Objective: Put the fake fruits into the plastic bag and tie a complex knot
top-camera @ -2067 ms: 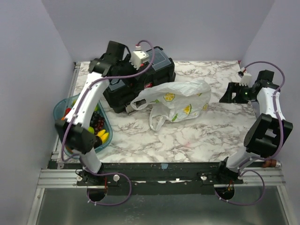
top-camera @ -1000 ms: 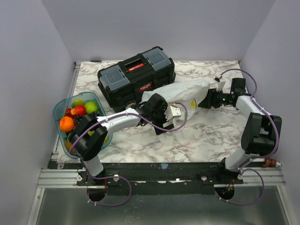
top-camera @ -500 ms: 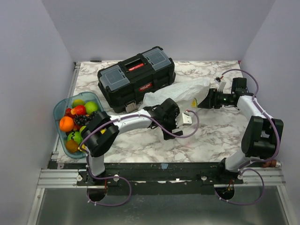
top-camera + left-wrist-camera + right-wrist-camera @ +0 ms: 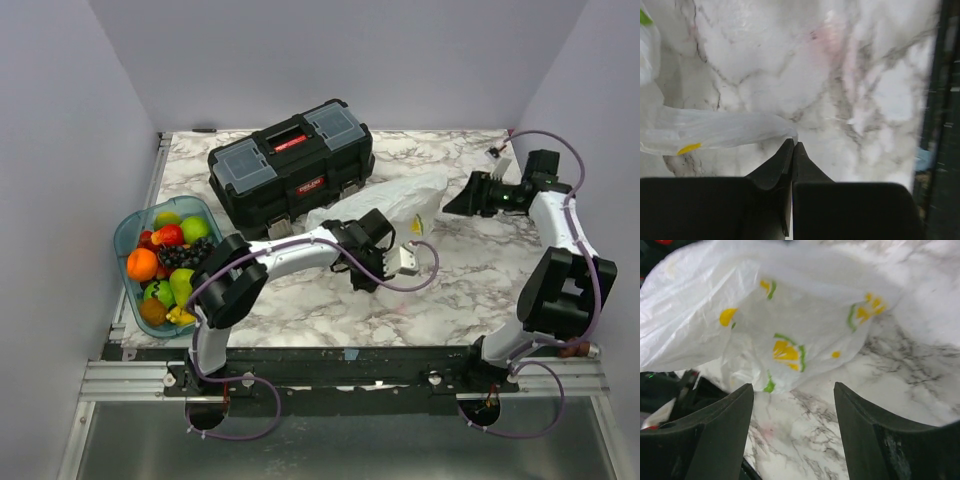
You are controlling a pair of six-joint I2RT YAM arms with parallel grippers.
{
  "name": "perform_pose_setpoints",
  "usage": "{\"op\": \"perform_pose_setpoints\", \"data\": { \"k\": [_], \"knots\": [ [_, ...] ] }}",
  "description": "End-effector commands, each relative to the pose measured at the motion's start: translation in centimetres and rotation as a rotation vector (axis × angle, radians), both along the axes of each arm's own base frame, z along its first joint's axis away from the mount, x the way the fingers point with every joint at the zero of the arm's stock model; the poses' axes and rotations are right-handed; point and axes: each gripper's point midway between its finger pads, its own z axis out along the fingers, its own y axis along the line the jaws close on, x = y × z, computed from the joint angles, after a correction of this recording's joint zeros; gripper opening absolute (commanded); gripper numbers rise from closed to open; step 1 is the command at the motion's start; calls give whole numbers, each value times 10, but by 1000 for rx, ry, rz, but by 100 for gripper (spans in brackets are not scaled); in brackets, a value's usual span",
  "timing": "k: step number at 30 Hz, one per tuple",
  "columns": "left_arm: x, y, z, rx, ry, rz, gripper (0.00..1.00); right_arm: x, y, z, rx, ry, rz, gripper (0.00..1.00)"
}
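Note:
The plastic bag (image 4: 390, 200) lies crumpled in front of the toolbox, whitish with yellow-green fruit prints. A handle strip (image 4: 715, 131) of the bag runs across the marble to my left gripper (image 4: 792, 144). That gripper is shut, with the strip's tip pinched at its fingertips. In the top view my left gripper (image 4: 360, 278) sits at the bag's near side. My right gripper (image 4: 450, 205) stands open just right of the bag and holds nothing. In its own view the bag (image 4: 790, 315) lies ahead of the spread fingers (image 4: 725, 425). The fake fruits (image 4: 165, 265) fill the teal tray (image 4: 124, 237) at far left.
A black toolbox (image 4: 290, 165) with grey-blue lids stands behind the bag. The marble tabletop (image 4: 460, 280) has side walls and a metal rail along its near edge (image 4: 340, 355). The left arm stretches across the table's near middle.
My left gripper slid right along the bag's near side and shut on the handle strip. My right gripper drew back to the right, away from the bag.

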Motion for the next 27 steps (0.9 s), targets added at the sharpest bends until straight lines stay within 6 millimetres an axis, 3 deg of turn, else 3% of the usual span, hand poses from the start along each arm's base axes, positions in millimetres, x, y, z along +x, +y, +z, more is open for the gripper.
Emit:
{"op": "perform_pose_setpoints", "data": {
  "k": [1, 4, 6, 10, 12, 15, 17, 22, 25, 27],
  "knots": [
    [-48, -24, 159, -316, 165, -97, 0, 7, -18, 35, -4, -77, 36, 72],
    [-62, -23, 240, -475, 249, -124, 0, 12, -23, 67, -40, -162, 61, 84],
    [-57, -17, 281, -561, 280, -107, 0, 14, -24, 94, -73, -237, 71, 90],
    [-13, 2, 345, -699, 312, 19, 0, 4, -20, 151, -136, -411, 85, 97],
    [12, 16, 364, -745, 334, 73, 0, -11, -12, 174, -152, -498, 115, 98],
    [48, 41, 368, -775, 349, 167, 0, -44, 6, 188, -164, -610, 201, 100],
    [67, 58, 361, -787, 362, 231, 0, -61, 15, 182, -177, -663, 253, 100],
    [107, 85, 340, -802, 375, 380, 0, -91, 42, 143, -184, -649, 395, 100],
    [127, 93, 332, -807, 343, 449, 0, -96, 58, 116, -204, -602, 434, 100],
    [138, 96, 332, -807, 330, 490, 0, -97, 71, 113, -226, -614, 445, 100]
  ]
}}
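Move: The left fingers are already shut on a thin tail of the plastic bag, low over the table. From them the toolbox lies about 23 cm ahead, 19 cm to the left and 7 cm higher, and the bag's main body about 18 cm straight ahead, some 5 cm higher. The right hand is empty; from it the bag's body lies about 16 cm left, nearly level fore and aft and 7 cm lower, with the toolbox farther on, about 38 cm left, 9 cm ahead and 5 cm below. Keeping its pinch on the tail, the left hand whips the plastic bag up about 38 cm with a slight dip back, then swings forward and left towards the toolbox and sinks some 6 cm, its fingers swinging up from steeply down to nearly level and pointing right. The empty right hand opens fully as it rises some 19 cm beside the bag, veering briefly forward and right, then draws back and left while sinking about 5 cm, rolling some 45 degrees about its finger line. ##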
